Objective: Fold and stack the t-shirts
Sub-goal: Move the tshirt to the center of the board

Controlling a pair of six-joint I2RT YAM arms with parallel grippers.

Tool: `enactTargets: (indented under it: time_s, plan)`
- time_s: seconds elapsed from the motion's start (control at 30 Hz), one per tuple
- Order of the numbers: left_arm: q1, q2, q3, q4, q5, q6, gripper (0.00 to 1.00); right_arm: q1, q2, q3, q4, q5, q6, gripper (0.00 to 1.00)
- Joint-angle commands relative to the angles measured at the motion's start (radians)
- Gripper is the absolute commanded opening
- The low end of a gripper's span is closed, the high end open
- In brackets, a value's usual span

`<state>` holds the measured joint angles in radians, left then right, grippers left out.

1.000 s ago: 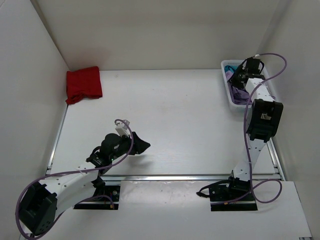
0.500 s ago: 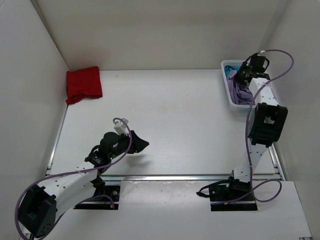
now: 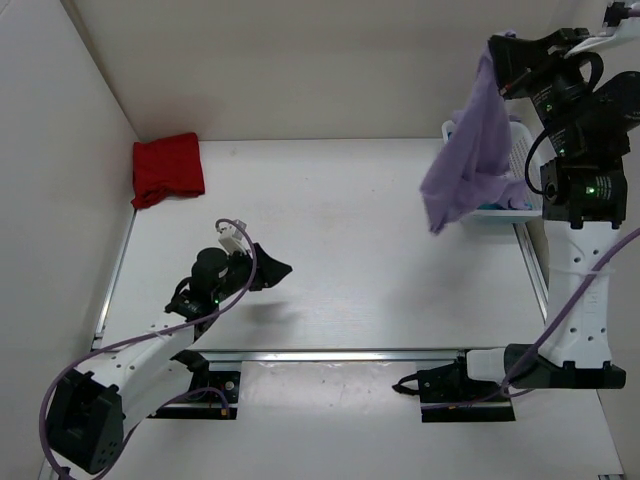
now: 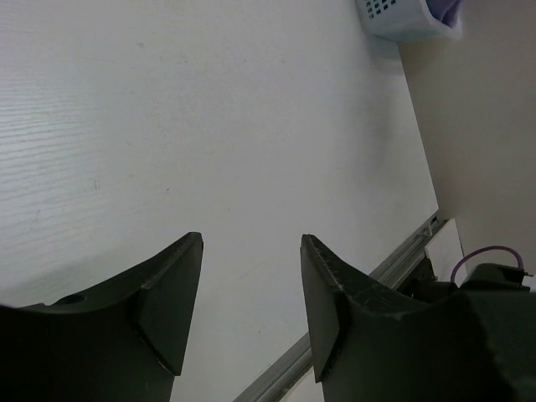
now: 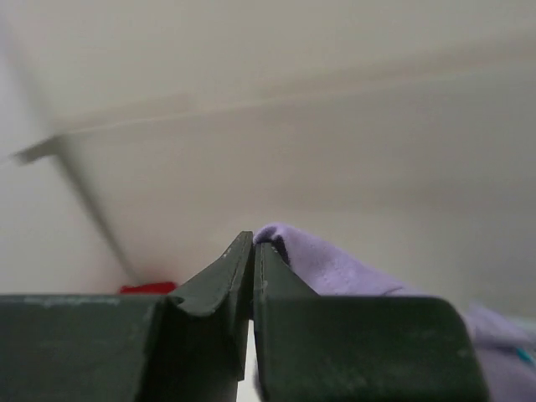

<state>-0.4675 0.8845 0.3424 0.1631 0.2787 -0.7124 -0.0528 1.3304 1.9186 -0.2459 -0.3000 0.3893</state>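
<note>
My right gripper [image 3: 497,50] [image 5: 254,243] is raised high at the back right, shut on a fold of the lavender t-shirt [image 3: 470,160] [image 5: 335,268]. The shirt hangs down in a long drape over the white basket [image 3: 497,212]. A bit of teal fabric [image 3: 516,203] shows inside the basket. The dark red t-shirt [image 3: 168,168] lies folded at the table's back left corner. Low over the front left of the table, my left gripper [image 3: 275,268] [image 4: 251,243] stands open with nothing between its fingers.
White walls close in the table at the back and on both sides. A metal rail [image 3: 350,353] runs along the near edge. In the left wrist view the basket [image 4: 402,21] sits at the far corner, with bare tabletop [image 4: 209,126] before it.
The right gripper shut on the lavender shirt in the basket and rose high, pulling the shirt up out of it. The left gripper shifted slightly back and stayed open.
</note>
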Motion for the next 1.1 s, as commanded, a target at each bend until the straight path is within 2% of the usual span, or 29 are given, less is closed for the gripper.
enactTargets:
  time_s: [0.0,0.03,0.17,0.27,0.37,0.47,0.53,0.63,0.7,0.77,0.83,0.9,1.0,1.07]
  plan:
    - [0.056,-0.004,0.062,-0.002,0.045,0.013,0.61,0.121,0.004,0.098,0.065,-0.173,-0.026,0.0]
    - [0.075,-0.005,0.075,-0.008,0.045,0.014,0.61,0.149,0.009,0.103,0.089,-0.257,0.009,0.0]
    - [0.133,-0.001,0.102,-0.019,0.079,0.01,0.62,0.197,0.084,0.221,0.169,-0.436,0.14,0.0]
    - [0.203,-0.021,0.11,-0.017,0.126,-0.004,0.62,0.2,0.134,0.235,0.184,-0.473,0.184,0.0]
    - [0.271,-0.045,0.122,-0.065,0.132,0.014,0.62,0.24,0.193,0.148,0.226,-0.496,0.206,0.01]
    - [0.293,-0.067,0.147,-0.134,0.103,0.051,0.63,0.358,0.312,0.137,0.119,-0.473,0.139,0.0]
    - [0.308,-0.085,0.149,-0.163,0.056,0.07,0.63,0.445,0.38,0.084,0.08,-0.401,0.097,0.01]
    - [0.325,-0.111,0.152,-0.26,-0.033,0.109,0.62,0.594,0.498,-0.021,0.111,-0.291,0.062,0.0]
    - [0.331,-0.119,0.155,-0.298,-0.074,0.146,0.61,0.652,0.613,0.031,0.082,-0.269,0.063,0.0]
    - [0.329,-0.119,0.184,-0.358,-0.128,0.168,0.59,0.685,0.776,0.178,0.001,-0.229,0.068,0.0]
    - [0.326,-0.125,0.178,-0.384,-0.17,0.174,0.58,0.68,0.875,0.297,-0.041,-0.272,0.088,0.08]
    - [0.314,-0.125,0.164,-0.395,-0.176,0.166,0.58,0.648,0.975,0.436,-0.146,-0.335,0.112,0.3]
    - [0.297,-0.122,0.098,-0.364,-0.164,0.16,0.58,0.611,1.001,0.617,-0.341,-0.275,0.024,0.4]
    - [0.282,-0.089,0.066,-0.329,-0.139,0.139,0.58,0.587,0.98,0.661,-0.451,-0.187,-0.036,0.4]
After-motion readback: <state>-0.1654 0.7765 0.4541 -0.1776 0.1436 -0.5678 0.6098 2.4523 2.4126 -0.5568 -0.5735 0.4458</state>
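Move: High in the right hand, the purple t-shirt already hangs from shut fingers; the board's center lies about 30 cm to this hand's left, 6 cm ahead and 59 cm below. The basket sits roughly 23 cm ahead, 16 cm to the right and 54 cm below; the folded red t-shirt is some 28 cm ahead, 79 cm left and 57 cm below. From the empty left hand, the center is about 19 cm ahead, 17 cm right and 12 cm below. Swinging the held purple t-shirt first back and up by some 8 cm, the right hand then sweeps fast left and steeply down over the board, ending about 40 cm left and 40 cm lower, turning counter-clockwise and tipping fingers down some 50 degrees; near the bottom it opens and lets go of the cloth. The open left hand shifts left about 11 cm, turning counter-clockwise. ##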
